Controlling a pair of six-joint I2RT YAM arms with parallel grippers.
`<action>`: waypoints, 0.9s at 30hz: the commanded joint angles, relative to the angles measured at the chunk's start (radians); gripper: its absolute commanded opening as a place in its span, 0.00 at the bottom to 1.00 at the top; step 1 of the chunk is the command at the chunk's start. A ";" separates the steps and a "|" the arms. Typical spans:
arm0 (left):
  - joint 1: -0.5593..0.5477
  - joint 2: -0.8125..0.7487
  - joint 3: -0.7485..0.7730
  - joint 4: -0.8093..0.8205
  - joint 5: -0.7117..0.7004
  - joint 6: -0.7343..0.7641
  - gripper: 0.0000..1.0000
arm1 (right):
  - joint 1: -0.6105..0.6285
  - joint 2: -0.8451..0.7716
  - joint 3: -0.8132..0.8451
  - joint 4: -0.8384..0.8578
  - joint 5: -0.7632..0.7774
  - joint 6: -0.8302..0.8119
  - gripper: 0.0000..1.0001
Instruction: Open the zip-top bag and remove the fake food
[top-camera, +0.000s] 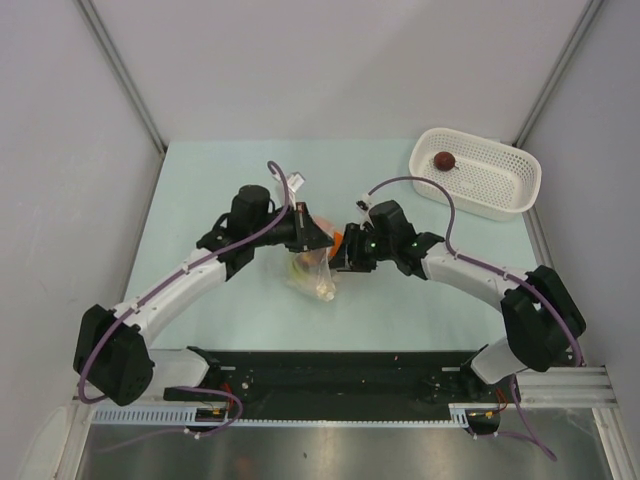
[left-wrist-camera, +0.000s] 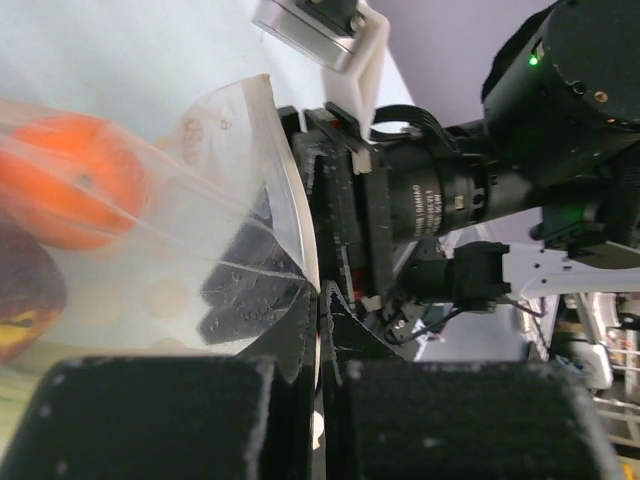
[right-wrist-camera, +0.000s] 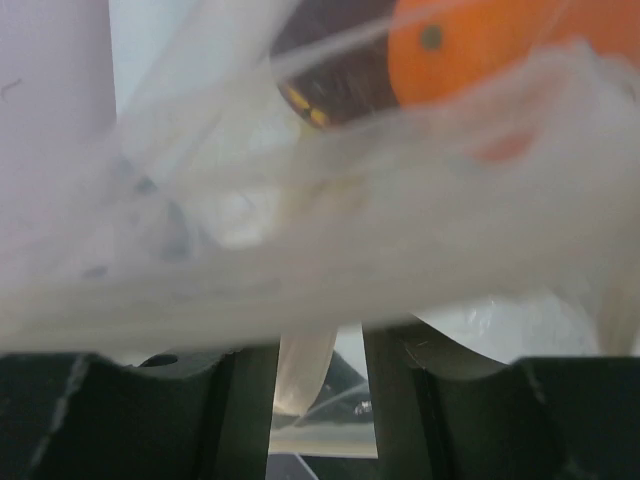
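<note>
The zip-top bag (top-camera: 315, 275) hangs between my two grippers at the middle of the table. It holds the orange ball (top-camera: 338, 240) and other fake food. My left gripper (top-camera: 320, 238) is shut on the bag's edge. In the left wrist view the jaws (left-wrist-camera: 322, 290) pinch the clear plastic (left-wrist-camera: 230, 200), with the orange ball (left-wrist-camera: 75, 180) and a dark lump (left-wrist-camera: 25, 290) inside. My right gripper (top-camera: 346, 252) is at the bag's other side. In its own view the fingers (right-wrist-camera: 322, 345) stand a narrow gap apart with a pale fold of bag (right-wrist-camera: 300, 230) between them. Its fingertips are hidden. The orange ball (right-wrist-camera: 480, 40) and a dark lump (right-wrist-camera: 330, 70) show above.
A white perforated basket (top-camera: 500, 195) stands at the back right with one dark red piece (top-camera: 444, 161) in it. Grey walls close in on the left, right and back of the pale green table (top-camera: 200, 200).
</note>
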 joint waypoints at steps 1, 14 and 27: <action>-0.038 0.008 0.005 0.090 0.050 -0.058 0.00 | -0.005 0.011 -0.006 0.183 0.048 0.044 0.43; -0.142 0.044 0.047 0.085 0.040 -0.084 0.00 | -0.045 0.034 -0.084 0.257 0.273 0.081 0.59; -0.160 0.074 0.059 0.058 0.050 -0.075 0.00 | -0.054 0.178 -0.097 0.460 0.137 0.165 0.79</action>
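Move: The left hand pinches the bag's rim; from it the orange is about 7 cm ahead, 1 cm right and 18 cm below. From the half-open right hand, just outside the bag's mouth, the orange lies roughly 8 cm ahead, level sideways and 9 cm below. The dark peach is some 4 cm ahead and 6 cm left of that hand, the tomato 11 cm ahead and 4 cm left, the leek's middle level ahead and 7 cm left, all some 10 cm below. The right hand reaches forward about 6.5 cm to the bag's mouth, first nearly level and then sinking some 4 cm towards the orange, turning about 15 degrees clockwise while its fingers spread from less than half to nearly wide open, ending right at the rim with the film draped across them. Meanwhile the left hand keeps its shut pinch on the rim and draws it right and back by about 4 cm each way, dipping slightly and turning a little clockwise, then holds still there. ##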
